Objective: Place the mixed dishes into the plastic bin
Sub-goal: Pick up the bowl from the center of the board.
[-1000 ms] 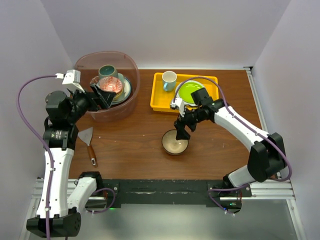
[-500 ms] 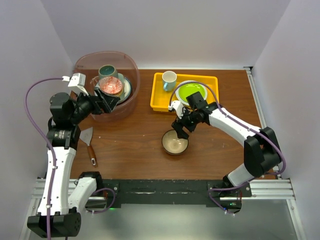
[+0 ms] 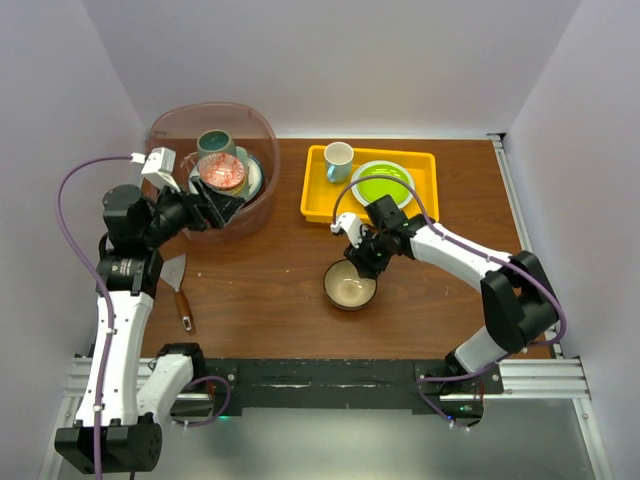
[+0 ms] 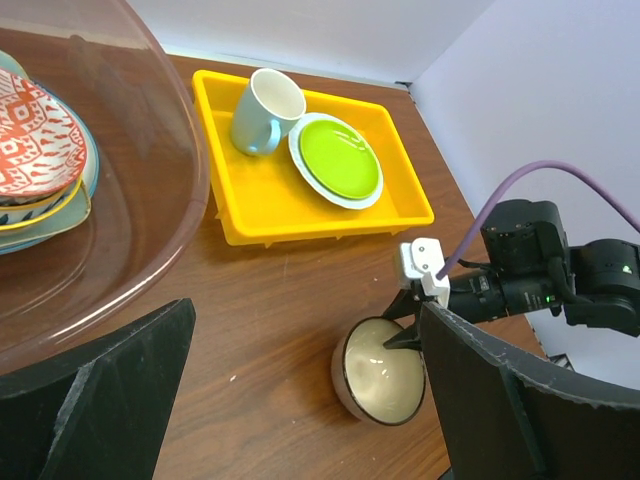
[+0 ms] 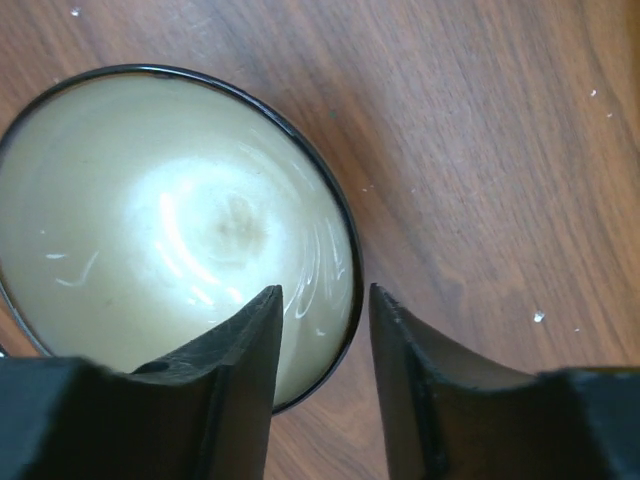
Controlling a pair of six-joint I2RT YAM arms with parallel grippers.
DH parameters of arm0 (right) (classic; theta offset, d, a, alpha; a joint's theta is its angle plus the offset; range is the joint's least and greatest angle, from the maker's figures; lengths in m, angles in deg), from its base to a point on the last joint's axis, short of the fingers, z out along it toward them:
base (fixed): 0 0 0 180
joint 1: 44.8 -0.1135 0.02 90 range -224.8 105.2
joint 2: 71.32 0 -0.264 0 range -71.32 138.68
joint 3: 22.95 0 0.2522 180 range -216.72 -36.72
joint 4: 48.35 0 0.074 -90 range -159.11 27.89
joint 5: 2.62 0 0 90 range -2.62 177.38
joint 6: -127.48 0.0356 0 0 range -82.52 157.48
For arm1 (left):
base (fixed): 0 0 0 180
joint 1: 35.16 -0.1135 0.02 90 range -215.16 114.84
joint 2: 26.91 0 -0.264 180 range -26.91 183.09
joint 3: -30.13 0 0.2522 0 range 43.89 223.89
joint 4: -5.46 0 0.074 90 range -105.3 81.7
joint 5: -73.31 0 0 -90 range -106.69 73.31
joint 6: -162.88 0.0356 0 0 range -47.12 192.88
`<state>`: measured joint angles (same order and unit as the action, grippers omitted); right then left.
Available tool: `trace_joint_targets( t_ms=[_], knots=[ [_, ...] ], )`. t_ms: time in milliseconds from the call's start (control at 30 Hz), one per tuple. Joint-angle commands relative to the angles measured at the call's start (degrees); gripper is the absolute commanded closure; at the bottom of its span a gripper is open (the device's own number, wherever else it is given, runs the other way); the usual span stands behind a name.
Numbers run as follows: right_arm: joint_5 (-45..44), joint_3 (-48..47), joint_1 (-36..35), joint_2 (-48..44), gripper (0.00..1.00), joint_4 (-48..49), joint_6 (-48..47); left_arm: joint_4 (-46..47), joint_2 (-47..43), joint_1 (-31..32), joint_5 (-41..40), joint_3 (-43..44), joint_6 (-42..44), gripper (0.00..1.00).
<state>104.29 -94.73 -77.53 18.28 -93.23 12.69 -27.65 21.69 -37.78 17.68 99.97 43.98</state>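
Note:
A cream bowl with a dark rim (image 3: 350,287) (image 4: 385,370) (image 5: 170,220) stands on the table, right of centre. My right gripper (image 3: 360,264) (image 5: 325,295) is low over its far rim. One finger is inside the bowl and the other outside, with wood showing between the outer finger and the rim. The plastic bin (image 3: 262,130) (image 4: 150,200) at the back left holds a teal mug (image 3: 214,143) and a red-patterned bowl (image 3: 222,171) (image 4: 30,135) on stacked plates. My left gripper (image 3: 215,205) (image 4: 305,310) hangs wide open and empty by the bin's near wall.
A yellow tray (image 3: 318,205) (image 4: 300,215) at the back right holds a white cup (image 3: 338,160) (image 4: 262,110) and a lime-green plate (image 3: 382,183) (image 4: 340,158). A scraper with a wooden handle (image 3: 175,280) lies near the left arm. White walls close in on three sides.
My right gripper has dropped toward the bowl's rim and its jaws have narrowed around it. The left gripper has shifted slightly at the bin and stays open.

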Motion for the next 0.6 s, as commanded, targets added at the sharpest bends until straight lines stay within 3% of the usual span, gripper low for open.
trace_joint_targets(
  t_ms=[0, 133, 233, 400, 567],
  knots=[
    [-2.1, 0.5, -0.5, 0.2, 0.67, 3.1, 0.5, 2.8, 0.0, -0.4, 2.6, -0.9, -1.7, 0.0],
    [-2.1, 0.9, -0.4, -0.1, 0.91, 3.4, 0.5, 2.7, 0.4, -0.3, 3.8, -1.6, -2.4, 0.0],
    [-1.7, 1.0, -0.4, -0.6, 1.0, 3.2, 0.4, 2.5, 0.4, 0.0, 4.6, -2.4, -2.9, 0.0],
    [2.1, 0.1, -0.4, -2.1, 1.0, 1.1, -1.1, 1.2, 1.1, 2.1, 4.0, -2.4, -3.1, 0.0],
    [5.1, -1.6, -0.2, -4.1, 1.0, -1.6, -2.1, -1.2, 3.7, 14.4, -3.1, -0.9, -2.2, 0.0]
  ],
)
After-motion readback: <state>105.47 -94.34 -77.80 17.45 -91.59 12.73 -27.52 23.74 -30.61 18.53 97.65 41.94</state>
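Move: The right hand has the bowl's far right rim between its half-closed fingers, the bowl's middle about 4 cm back, 5 cm left and 3 cm below. From that hand the yellow tray is some 19 cm straight ahead; the green plate in it is about 19 cm ahead, 3 cm right, the mug 24 cm ahead, 6 cm left. From the left hand the bowl is roughly 22 cm right, 9 cm back and 29 cm below. Right fingers pinch shut on the bowl's rim, hand nearly still; left hand goes about 4 cm right, sinking slightly. ##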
